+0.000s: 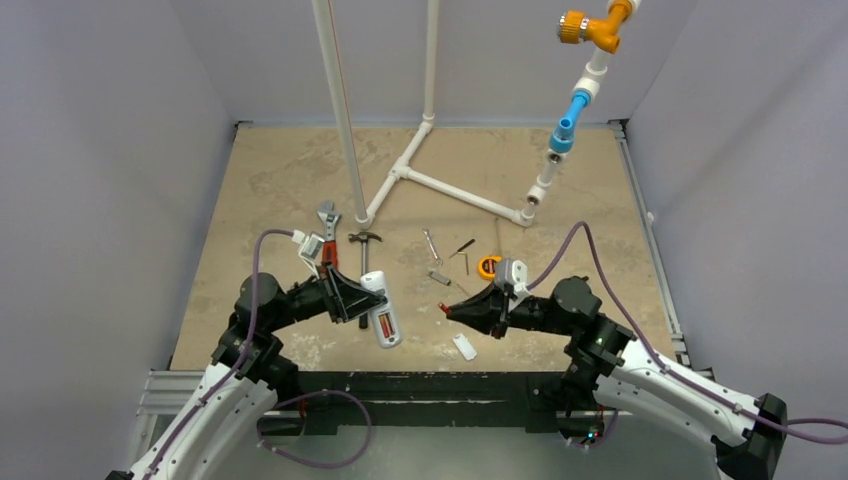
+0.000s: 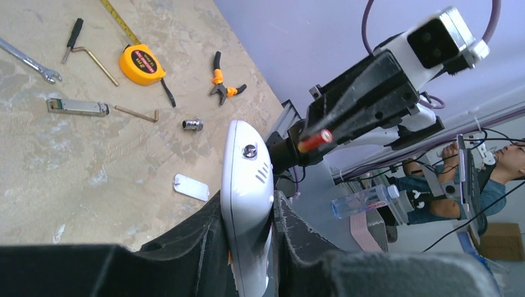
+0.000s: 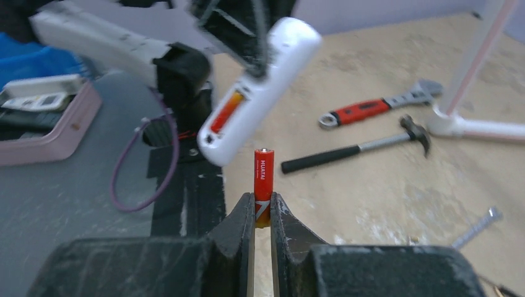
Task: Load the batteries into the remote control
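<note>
My left gripper (image 1: 362, 300) is shut on the white remote control (image 1: 384, 318) and holds it above the table, back side facing up. Its open recess holds one orange-red battery (image 1: 384, 325), which also shows in the right wrist view (image 3: 226, 111). In the left wrist view the remote (image 2: 246, 179) sits between my black fingers (image 2: 204, 235). My right gripper (image 1: 452, 309) is shut on a second battery (image 3: 263, 176), which sticks out past the fingertips. It is a short way right of the remote and apart from it. The left wrist view shows this battery (image 2: 316, 140) too.
The white battery cover (image 1: 464, 346) lies on the table near the front edge. A red-handled wrench (image 1: 328, 238), a hammer (image 1: 365, 248), an orange tape measure (image 1: 488, 267) and small tools lie behind the grippers. A white pipe frame (image 1: 440, 185) stands at the back.
</note>
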`<state>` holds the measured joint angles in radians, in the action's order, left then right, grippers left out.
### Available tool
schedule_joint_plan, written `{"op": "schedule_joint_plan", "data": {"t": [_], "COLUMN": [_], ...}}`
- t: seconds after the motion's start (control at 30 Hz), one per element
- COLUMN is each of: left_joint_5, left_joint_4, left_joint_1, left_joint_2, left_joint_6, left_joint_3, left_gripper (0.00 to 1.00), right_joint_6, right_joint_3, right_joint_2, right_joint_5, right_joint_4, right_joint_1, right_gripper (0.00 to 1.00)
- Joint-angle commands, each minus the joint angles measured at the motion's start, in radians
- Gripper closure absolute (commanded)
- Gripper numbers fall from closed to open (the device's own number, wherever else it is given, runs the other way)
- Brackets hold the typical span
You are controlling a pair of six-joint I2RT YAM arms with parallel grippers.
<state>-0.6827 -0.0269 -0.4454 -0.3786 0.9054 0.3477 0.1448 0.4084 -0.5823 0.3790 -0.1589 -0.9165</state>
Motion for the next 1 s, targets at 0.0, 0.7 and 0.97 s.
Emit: {"op": "schedule_joint_plan", "data": {"t": [0.0, 0.7, 0.97], "left_joint_5": [-0.021, -0.133, -0.152], "left_joint_4": [0.125, 0.546, 0.665], "left_joint_1": [0.003, 0.002, 0.003], "left_joint_2": [0.006, 0.097, 0.079], "left_joint_6": [0.002, 0.102, 0.141], "left_joint_3": [0.034, -0.071, -0.091], "left_gripper": [1.0, 1.0, 1.0], "right_joint_6": [-0.241, -0.324, -0.289], "right_joint_3": [-0.018, 0.053, 0.022], "right_joint_2": [0.054, -0.023, 0.003], "right_joint_5": [0.377, 0.491, 0.366], "right_joint_4": [-0.099, -0.014, -0.038], "right_joint_1": [-0.007, -0.007, -0.006], "right_gripper": [1.0, 1.0, 1.0]}}
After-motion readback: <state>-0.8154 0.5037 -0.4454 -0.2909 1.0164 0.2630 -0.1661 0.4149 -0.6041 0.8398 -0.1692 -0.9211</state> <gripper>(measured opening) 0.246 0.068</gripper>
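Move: About 13 cm to the right hand's left, 2 cm back and roughly level with it is the remote's open battery slot, already holding one battery. The white battery cover lies on the table some 21 cm below the right hand, 5 cm to its right and 1 cm back. From the left hand, which holds the remote, the right hand's battery is about 13 cm right and 2 cm back, near its height; the hammer is 12 cm ahead, 5 cm left and 21 cm below. Carrying the red battery, still pinched by one end, the right hand sweeps back about 7.5 cm, then creeps about 1 cm forward again, its wrist swinging some 30 degrees counter-clockwise while its forward side rolls up. Meanwhile the left hand keeps its grip on the remote and lifts it about 7 cm, drawing back 4 cm and tilting its fingers up. Battery and remote don't touch. ##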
